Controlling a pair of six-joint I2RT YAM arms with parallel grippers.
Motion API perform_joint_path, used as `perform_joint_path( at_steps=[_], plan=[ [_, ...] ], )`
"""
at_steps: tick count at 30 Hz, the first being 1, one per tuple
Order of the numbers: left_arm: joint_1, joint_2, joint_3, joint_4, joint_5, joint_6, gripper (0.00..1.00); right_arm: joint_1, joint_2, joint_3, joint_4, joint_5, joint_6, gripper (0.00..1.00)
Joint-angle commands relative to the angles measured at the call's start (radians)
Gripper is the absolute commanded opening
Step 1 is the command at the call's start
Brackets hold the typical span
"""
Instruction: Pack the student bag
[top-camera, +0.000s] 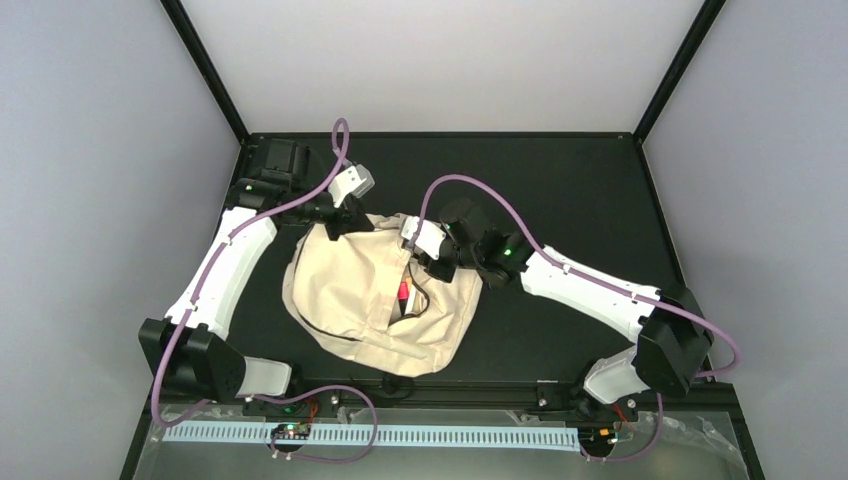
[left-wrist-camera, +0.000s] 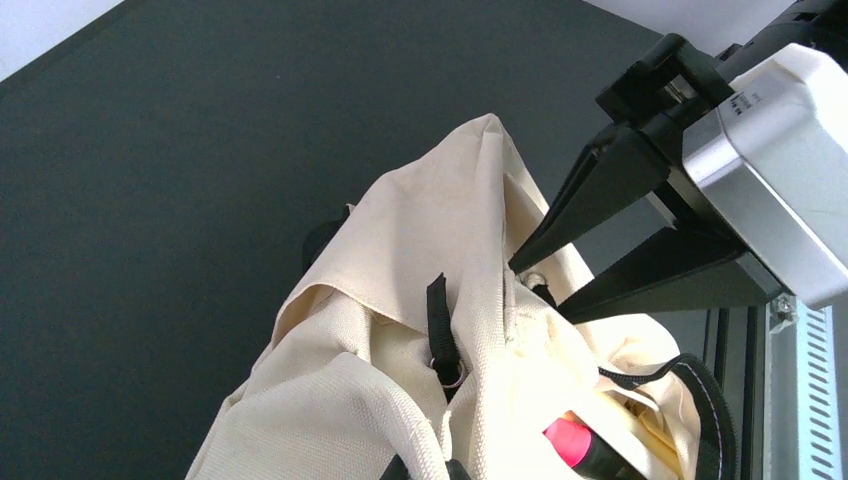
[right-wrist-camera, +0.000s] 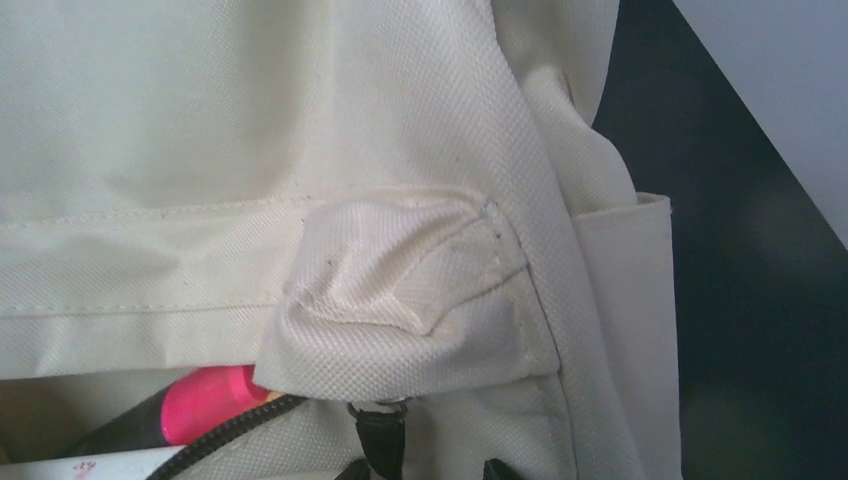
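Observation:
The cream student bag (top-camera: 360, 295) lies on the black table, its main zipper part open. A pink-capped marker (top-camera: 403, 291) (right-wrist-camera: 205, 405) shows inside the opening. My left gripper (top-camera: 335, 222) (left-wrist-camera: 427, 470) is shut on the bag's fabric at its far top corner and holds it raised. My right gripper (top-camera: 428, 265) (right-wrist-camera: 425, 469) is at the zipper's end, its jaws apart. The black zipper pull (right-wrist-camera: 380, 440) hangs between the fingertips, close to the left one. In the left wrist view the right gripper's black fingers (left-wrist-camera: 620, 230) stand apart over the bag's edge.
The black table (top-camera: 570, 190) has raised edges and dark frame posts at its back corners. A black strap (top-camera: 398, 383) of the bag reaches the near edge. A white perforated strip (top-camera: 450, 437) runs along the front, below the arm bases.

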Motion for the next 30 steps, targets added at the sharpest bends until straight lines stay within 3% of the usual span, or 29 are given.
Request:
perform_joint_path(
  at_steps=[1, 8, 15, 20, 21, 22, 23, 24, 26, 30],
  plan=[
    [-0.014, -0.042, 0.009, 0.018, 0.092, -0.023, 0.02, 0.002, 0.013, 0.026, 0.063, -0.06, 0.057, 0.31],
    [-0.014, -0.045, 0.013, 0.013, 0.087, -0.018, 0.01, 0.002, 0.057, 0.004, 0.117, -0.018, 0.096, 0.27],
    [-0.014, -0.044, 0.029, -0.032, 0.086, 0.013, 0.02, 0.0, 0.052, -0.011, 0.13, 0.118, 0.127, 0.01],
    [-0.014, -0.038, 0.02, -0.04, 0.062, 0.05, 0.02, 0.0, 0.022, -0.044, 0.146, 0.177, 0.139, 0.01],
    [-0.014, -0.032, 0.01, -0.045, 0.09, 0.092, 0.11, 0.0, 0.025, -0.044, 0.149, 0.18, 0.138, 0.01],
    [-0.021, -0.024, 0.011, -0.054, 0.116, 0.132, 0.46, 0.001, 0.027, -0.042, 0.157, 0.175, 0.134, 0.01],
    [-0.042, -0.012, 0.019, -0.057, 0.121, 0.172, 0.7, 0.001, 0.03, -0.042, 0.17, 0.166, 0.126, 0.01],
    [-0.059, 0.003, 0.033, -0.048, 0.122, 0.193, 0.83, 0.001, 0.031, -0.041, 0.192, 0.155, 0.119, 0.01],
    [-0.079, 0.041, 0.061, 0.012, 0.144, 0.166, 0.96, -0.001, 0.026, -0.048, 0.238, 0.137, 0.097, 0.01],
    [-0.08, 0.225, 0.143, 0.056, 0.167, 0.119, 0.99, -0.005, 0.019, -0.072, 0.309, 0.097, 0.043, 0.01]
  ],
)
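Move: Right between the right hand's parted fingertips sits the zipper pull, about 1 cm back, 1 cm left and 1 cm below the hand point. The pink marker in the bag's open mouth lies some 6 cm back, 3 cm left and 6 cm lower than that hand. The left hand still pinches the bag rim, roughly 1 cm under its hand point; from it the pull is about 11 cm right, 4 cm back and 7 cm lower. Closing from a part-open gap to fully shut at the zipper pull, the right hand first eases about 1 cm left and down, then goes forward along the bag, some 3 cm in all, rising slightly and turning about 10 degrees clockwise. The left hand holds the bag rim almost still, then opens its fingers wide and swings nearly 3 cm right, also turning some 10 degrees clockwise. ##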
